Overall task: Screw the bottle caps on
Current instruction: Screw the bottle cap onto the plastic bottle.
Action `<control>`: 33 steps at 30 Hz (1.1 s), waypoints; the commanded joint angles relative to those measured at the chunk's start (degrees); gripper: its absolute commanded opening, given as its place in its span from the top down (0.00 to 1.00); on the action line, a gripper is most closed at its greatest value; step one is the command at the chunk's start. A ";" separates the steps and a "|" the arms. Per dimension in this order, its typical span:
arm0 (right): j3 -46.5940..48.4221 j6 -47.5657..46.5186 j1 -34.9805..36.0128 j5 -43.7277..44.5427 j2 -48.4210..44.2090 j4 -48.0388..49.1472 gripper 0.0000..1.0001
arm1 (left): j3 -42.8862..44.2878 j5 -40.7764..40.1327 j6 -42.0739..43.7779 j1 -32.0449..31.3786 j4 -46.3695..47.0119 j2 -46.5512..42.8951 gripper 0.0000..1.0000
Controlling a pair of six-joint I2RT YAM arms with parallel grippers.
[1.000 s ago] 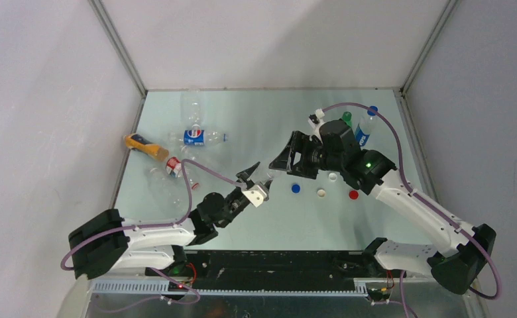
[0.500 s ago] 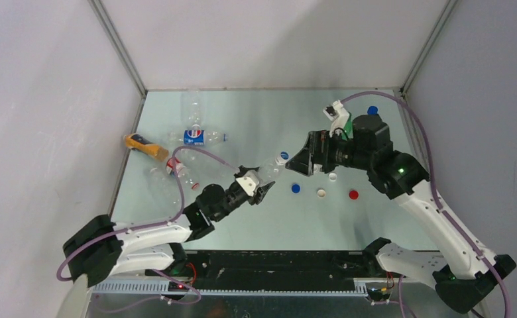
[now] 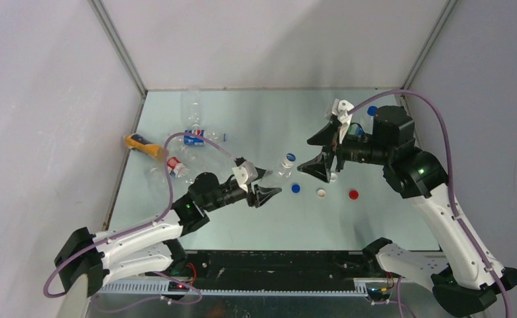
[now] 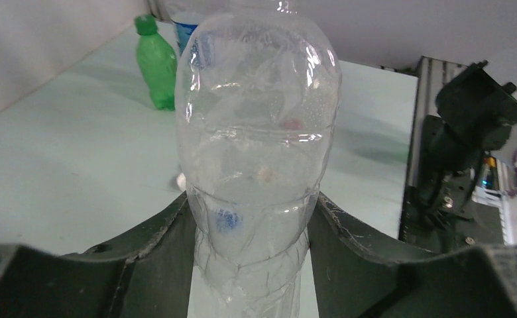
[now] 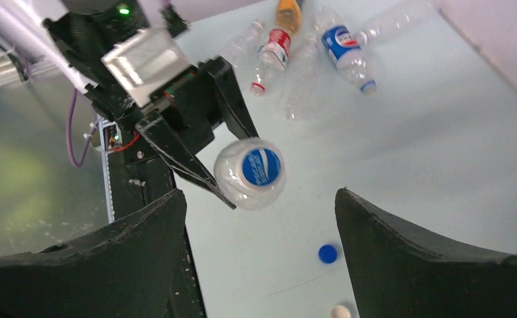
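Note:
My left gripper (image 3: 261, 190) is shut on a clear bottle (image 3: 278, 175), held off the table with its neck pointing right. In the left wrist view the bottle (image 4: 256, 152) fills the gap between both fingers of that gripper (image 4: 249, 228). A blue bottle cap (image 5: 261, 165) sits on its mouth. My right gripper (image 3: 319, 154) hangs open just right of that cap, not touching it; its wrist view shows the left gripper and the bottle framed between the right fingers. Loose caps lie below: blue (image 3: 295, 188), cream (image 3: 321, 193), red (image 3: 354, 195), white (image 3: 333, 177).
Several bottles lie at the back left: a clear one (image 3: 191, 106), a blue-labelled one (image 3: 195, 137), an orange one (image 3: 143, 146), a red-labelled one (image 3: 175, 167). A green bottle (image 4: 156, 63) stands at the back right beside a blue-capped one (image 3: 372, 110). Walls enclose the table.
The right gripper has drawn back to the right, off the bottle's mouth, and stands wider. The left arm has turned the bottle, which now shows a blue cap.

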 commanded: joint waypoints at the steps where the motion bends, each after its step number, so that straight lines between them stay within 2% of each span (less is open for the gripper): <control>1: 3.60 -11.87 -0.18 -8.63 -0.33 -1.21 0.17 | 2.75 5.12 -2.70 0.33 -3.14 -1.07 1.00; 11: 6.53 -21.89 0.20 -13.00 2.72 -8.32 0.33 | 5.26 8.25 -0.08 0.28 -7.41 -1.62 1.00; 19: 7.23 -24.02 0.65 -14.35 4.84 -10.89 0.42 | 6.36 9.46 2.61 0.33 -8.92 -1.41 1.00; 26: 8.01 -24.83 1.12 -14.19 6.52 -11.87 0.45 | 7.22 10.10 4.19 0.30 -10.18 -1.16 1.00; 33: 8.68 -25.50 1.63 -14.24 7.86 -13.17 0.51 | 7.56 10.21 4.72 0.33 -10.49 -0.84 1.00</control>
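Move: The bottle cap already sits on the mouth of the clear bottle held in the left hand. The cap lies about 5 cm to the right hand's left, 2 cm ahead and 3 cm lower. From the left hand it lies some 3 cm ahead, 4 cm right and 10 cm up. On the table roughly 33 cm below the right hand, a blue cap lies 5 cm ahead and 1 cm left, a white cap 3 cm ahead and 8 cm right. Right hand eases 2 cm back, then sinks towards the bottle cap, turning 20 degrees counter-clockwise, fingers partly closing. ##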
